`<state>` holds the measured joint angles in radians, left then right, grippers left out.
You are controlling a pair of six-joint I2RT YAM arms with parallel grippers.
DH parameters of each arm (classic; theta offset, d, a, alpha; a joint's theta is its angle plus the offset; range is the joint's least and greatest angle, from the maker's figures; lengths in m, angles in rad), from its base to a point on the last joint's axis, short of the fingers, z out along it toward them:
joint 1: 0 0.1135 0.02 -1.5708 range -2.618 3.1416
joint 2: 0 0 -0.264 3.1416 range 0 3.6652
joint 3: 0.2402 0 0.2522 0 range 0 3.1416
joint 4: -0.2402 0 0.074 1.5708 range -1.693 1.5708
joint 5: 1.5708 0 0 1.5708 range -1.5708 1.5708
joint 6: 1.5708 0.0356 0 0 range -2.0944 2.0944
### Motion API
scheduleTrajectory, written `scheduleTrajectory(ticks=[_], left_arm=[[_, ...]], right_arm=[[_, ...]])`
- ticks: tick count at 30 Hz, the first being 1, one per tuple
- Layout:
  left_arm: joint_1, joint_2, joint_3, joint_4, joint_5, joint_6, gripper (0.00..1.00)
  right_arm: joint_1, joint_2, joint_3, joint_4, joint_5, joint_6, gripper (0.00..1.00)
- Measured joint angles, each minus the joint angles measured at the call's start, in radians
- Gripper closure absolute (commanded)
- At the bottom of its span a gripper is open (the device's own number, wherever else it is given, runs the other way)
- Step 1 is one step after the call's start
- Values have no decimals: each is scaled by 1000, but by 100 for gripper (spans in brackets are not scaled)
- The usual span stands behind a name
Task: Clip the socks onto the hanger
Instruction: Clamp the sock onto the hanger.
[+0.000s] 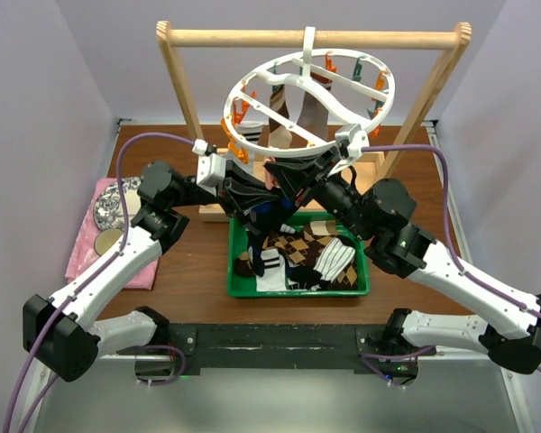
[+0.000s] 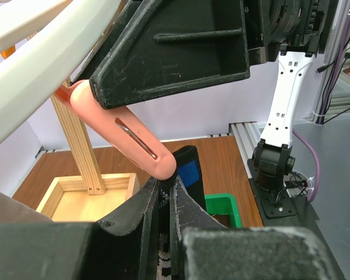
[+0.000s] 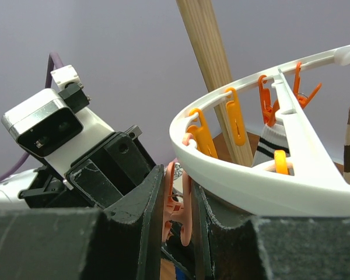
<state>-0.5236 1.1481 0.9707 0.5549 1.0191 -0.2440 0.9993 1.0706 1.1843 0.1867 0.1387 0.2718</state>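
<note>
The white ring hanger (image 1: 307,95) hangs by its hook from the wooden bar, and three socks (image 1: 311,113) are clipped inside it. Below its near rim both grippers nearly meet. My left gripper (image 2: 163,188) is shut on a black, white and blue sock (image 2: 189,172), whose top edge sits against the tip of a salmon peg (image 2: 125,131). My right gripper (image 3: 176,175) is shut on that same peg (image 3: 187,201), squeezing its handles just under the hanger rim (image 3: 251,186). From above, the left gripper (image 1: 261,187) and right gripper (image 1: 287,176) are close together.
A green tray (image 1: 298,290) under the grippers holds several loose socks (image 1: 329,262). The light wooden frame (image 1: 311,38) stands behind, its base box (image 2: 87,195) in the middle. A pink cloth (image 1: 86,257) lies at the far left. Orange pegs (image 3: 201,137) line the ring.
</note>
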Motion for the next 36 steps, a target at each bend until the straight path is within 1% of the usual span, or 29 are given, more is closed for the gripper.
scheduleTrajectory(ticks=[21, 22, 24, 26, 28, 29, 31, 32, 35, 36], left_arm=[[14, 0, 26, -6, 4, 0, 100], [14, 0, 27, -6, 4, 0, 100], [15, 0, 27, -7, 5, 0, 100], [18, 0, 27, -9, 6, 0, 100], [19, 0, 27, -11, 6, 0, 100], [20, 0, 27, -11, 6, 0, 100], [20, 0, 27, -10, 6, 0, 100], [21, 0, 27, -7, 5, 0, 100], [27, -7, 27, 4, -13, 0, 100], [31, -8, 27, 5, -20, 0, 100]], right_arm=[[-5, -8, 0, -2, -12, 0, 100], [-5, -8, 0, -2, -12, 0, 91], [-5, -8, 0, -3, -13, 0, 78], [-5, -6, 0, -3, -13, 0, 70], [-5, -5, 0, -3, -14, 1, 64], [-5, -4, 0, -4, -19, 0, 58], [-5, -4, 0, -9, -27, 1, 55], [-5, -4, 0, -23, -31, 0, 52], [-3, 2, 0, -69, -56, 0, 39], [-2, 4, 0, -77, -64, 1, 33]])
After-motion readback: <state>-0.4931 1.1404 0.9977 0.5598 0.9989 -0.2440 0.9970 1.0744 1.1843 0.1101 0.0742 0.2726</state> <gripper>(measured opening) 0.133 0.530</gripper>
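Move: The left fingers already hold the sock's cuff just under the pink clip, whose middle is about 2 cm ahead, 1 cm right and 4 cm above them. The right fingers still squeeze the clip's handles; the held cuff lies some 6 cm below that hand, 1 cm back and 1 cm left. From the right hand, the ring's near rim is about 3 cm ahead, 2 cm right and 1 cm above; an orange clip is some 4 cm ahead, 6 cm left, 1 cm lower. Keep the left gripper pinching the sock's cuff and ease it up about 1.5 cm, with a little forward and left. Hold the right gripper steady on the pink clip, then open its fingers to let go of the handles and drop that hand some 2 cm, drifting slightly left and back, fingers still on either side of the clip. ##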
